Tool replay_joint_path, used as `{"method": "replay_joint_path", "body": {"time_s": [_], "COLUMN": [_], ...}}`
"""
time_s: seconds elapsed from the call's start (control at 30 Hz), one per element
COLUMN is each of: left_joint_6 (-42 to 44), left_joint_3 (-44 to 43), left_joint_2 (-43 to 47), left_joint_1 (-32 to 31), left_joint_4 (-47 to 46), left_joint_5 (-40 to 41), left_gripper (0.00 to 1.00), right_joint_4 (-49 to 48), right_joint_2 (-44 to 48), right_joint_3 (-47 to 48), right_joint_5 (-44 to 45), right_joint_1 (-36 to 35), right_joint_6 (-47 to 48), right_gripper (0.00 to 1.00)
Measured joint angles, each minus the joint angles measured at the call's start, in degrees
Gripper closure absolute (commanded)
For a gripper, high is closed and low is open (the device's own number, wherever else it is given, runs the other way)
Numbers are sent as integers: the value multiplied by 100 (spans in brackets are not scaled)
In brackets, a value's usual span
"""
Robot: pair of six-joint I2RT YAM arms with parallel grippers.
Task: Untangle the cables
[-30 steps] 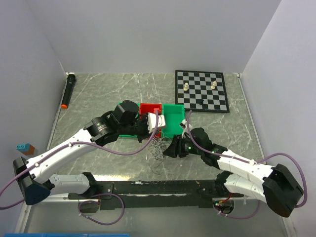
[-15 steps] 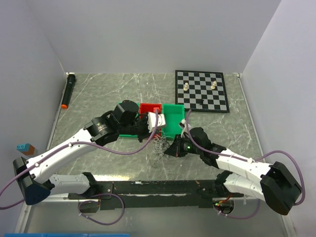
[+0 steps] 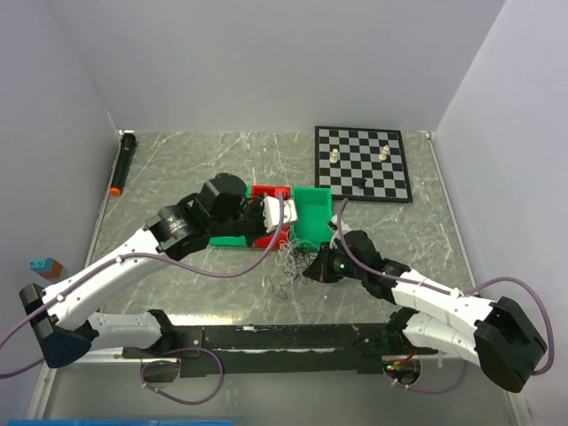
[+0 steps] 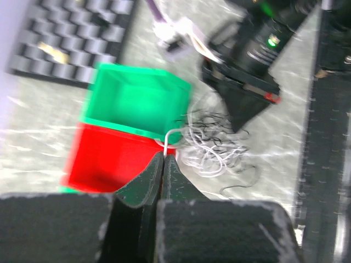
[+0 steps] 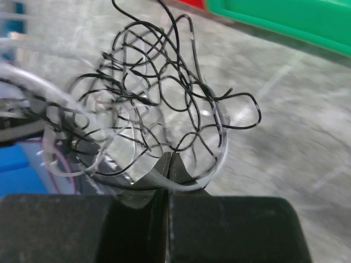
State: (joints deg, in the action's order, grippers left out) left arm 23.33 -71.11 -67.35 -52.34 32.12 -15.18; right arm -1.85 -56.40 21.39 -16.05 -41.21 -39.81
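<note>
The cables (image 3: 286, 266) lie as a small tangle of thin white and black curly wires on the marble table, just in front of the bins. My left gripper (image 4: 164, 155) is shut on a white strand that loops up from the tangle (image 4: 211, 147); in the top view this gripper (image 3: 279, 238) hovers at the near corner of the red bin. My right gripper (image 5: 169, 156) is shut at the base of a raised bunch of black wires (image 5: 159, 98), with a white strand crossing its tips. Seen from above, the right gripper (image 3: 306, 264) touches the tangle's right side.
A green bin (image 3: 311, 213) and a red bin (image 3: 269, 193) stand side by side right behind the tangle. A chessboard (image 3: 363, 163) with a few pieces lies at the back right. A black marker with an orange tip (image 3: 122, 163) lies along the left wall.
My right gripper has shut on the tangle's black wires. The left gripper has lifted slightly with its white strand, and the tangle has stretched out between the two.
</note>
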Motion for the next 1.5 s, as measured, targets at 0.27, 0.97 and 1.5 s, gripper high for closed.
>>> {"method": "replay_joint_path", "body": {"time_s": [0.27,0.97,1.5], "left_joint_6": [490,2072,2072], "left_joint_3": [-1805,-3370,-2756], "left_joint_2": [-61,424,916], "left_joint_1": [2,2,2], "left_joint_4": [525,-3058,-3403], "left_joint_5": [518,2234,1410], "left_gripper": [99,96,97], "right_joint_4": [778,1784,2428], "right_joint_2": [-437,-1276,-105], "right_joint_3": [151,573,1097], "right_joint_5": [448,1097,1458], "right_joint_1": [0,-282,-590], "right_joint_6": [-66,-538,-238], "right_gripper": [100,100,99]}}
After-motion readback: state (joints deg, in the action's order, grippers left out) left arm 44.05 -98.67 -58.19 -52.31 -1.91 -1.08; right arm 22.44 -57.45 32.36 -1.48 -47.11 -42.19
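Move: The white-and-black cable tangle hangs about 20 cm below the left gripper, some 2 cm to its right and roughly level fore and aft; the gripper pinches a white strand of it. From the right gripper the tangle is about 3 cm left, 2 cm ahead and 2 cm lower. The red bin lies some 11 cm ahead of the left gripper, 3 cm left and 25 cm down; the right green bin is 11 cm ahead, 6 cm right, equally low. Keep the white cable pinched and sweep the left gripper steeply up, some 45 cm, bearing left about 15 cm on the way and easing back down a few at the end, while its fingers swing from right-and-down to upward. Keep the right gripper shut on the black cable: lower it about 7 cm and slightly right, away from the rising white strand, hold low, then lift it about 5 cm. ##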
